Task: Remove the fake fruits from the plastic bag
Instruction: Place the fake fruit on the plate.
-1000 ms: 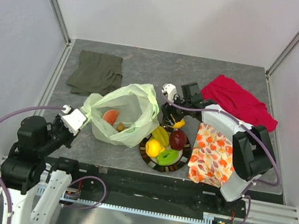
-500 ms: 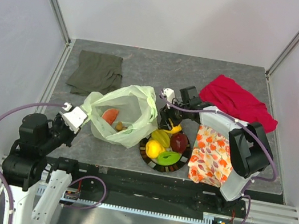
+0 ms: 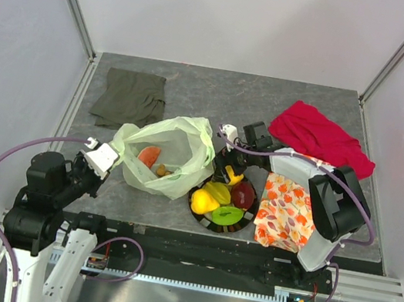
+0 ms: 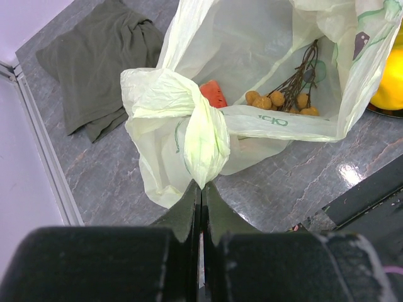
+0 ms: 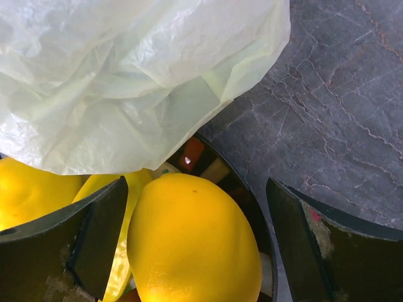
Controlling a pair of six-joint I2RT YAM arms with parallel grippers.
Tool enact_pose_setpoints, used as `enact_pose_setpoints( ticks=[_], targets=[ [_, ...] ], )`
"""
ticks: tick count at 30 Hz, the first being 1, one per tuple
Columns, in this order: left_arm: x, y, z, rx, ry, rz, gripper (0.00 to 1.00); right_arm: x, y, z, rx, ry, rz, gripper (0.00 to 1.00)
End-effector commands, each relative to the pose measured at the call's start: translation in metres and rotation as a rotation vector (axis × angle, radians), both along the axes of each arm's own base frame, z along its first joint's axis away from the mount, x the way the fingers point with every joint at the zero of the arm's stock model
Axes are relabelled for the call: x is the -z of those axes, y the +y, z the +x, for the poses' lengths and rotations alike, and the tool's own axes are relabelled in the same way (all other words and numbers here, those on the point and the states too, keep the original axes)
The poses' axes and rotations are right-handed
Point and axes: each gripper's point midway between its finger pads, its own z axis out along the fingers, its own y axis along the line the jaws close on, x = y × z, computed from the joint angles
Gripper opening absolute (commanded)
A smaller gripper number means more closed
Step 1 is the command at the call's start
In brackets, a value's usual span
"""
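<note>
The pale yellow-green plastic bag (image 3: 181, 136) lies open at centre left. A red melon slice (image 3: 149, 157) and a brown grape-like cluster (image 3: 163, 170) lie inside it; both also show in the left wrist view, the slice (image 4: 213, 94) and the cluster (image 4: 277, 100). My left gripper (image 3: 103, 155) is shut on the bag's knotted handle (image 4: 204, 141). My right gripper (image 3: 228, 173) is open over the dark plate's (image 3: 250, 210) far edge, with a yellow lemon (image 5: 195, 242) between its fingers (image 5: 94, 239). A second lemon (image 3: 201, 202), a yellow-green piece (image 3: 218, 191), a green one (image 3: 227, 214) and a dark red one (image 3: 241, 193) lie on the plate.
An olive-grey cloth (image 3: 129, 97) lies at the far left. A red cloth (image 3: 322, 137) lies at the far right. An orange-flowered cloth (image 3: 288, 209) lies right of the plate. Frame rails and white walls close in the table.
My right gripper has come down a little at the plate's far edge and opened, letting go of the yellow lemon. My left gripper has stayed in place and still holds the bag handle.
</note>
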Motion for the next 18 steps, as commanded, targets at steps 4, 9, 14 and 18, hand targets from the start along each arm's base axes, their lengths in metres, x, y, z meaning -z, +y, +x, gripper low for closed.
enact_pose_setpoints(
  ticks=[4,9,14,18],
  targets=[
    [-0.008,-0.006,-0.002,0.011,-0.009,-0.040,0.01,-0.055,0.006,0.009,0.010,-0.052,0.068,0.98],
    [-0.007,-0.009,-0.002,0.032,-0.013,-0.039,0.02,-0.104,-0.007,0.006,0.037,-0.121,0.081,0.98],
    [-0.002,-0.010,-0.006,0.049,-0.005,-0.035,0.02,-0.171,-0.018,-0.001,0.031,-0.238,0.122,0.98],
    [-0.003,-0.012,-0.018,0.068,0.008,-0.024,0.01,-0.237,-0.007,-0.014,0.067,-0.243,0.285,0.98]
  ],
)
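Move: The yellow fruit for the plate sits between the right gripper's already open fingers, its middle only a centimetre or so back, right and below. From this gripper, the yellow-green fruit is about 6 cm back and 1 cm left, the red fruit 6 cm back and 6 cm right, and the plastic bag's middle some 16 cm left and 2 cm ahead. From the left gripper, the yellow fruit is about 14 cm ahead, 27 cm right and 20 cm below. Leave the yellow fruit on the plate: keep the right fingers wide open on either side of it, then lift the gripper almost straight up by about 17 cm, slowly at first and then fast, clear of the fruit pile. While rising, tilt the wrist some 15 degrees so that the down-pointing fingertips swing forward and a little flatter. ##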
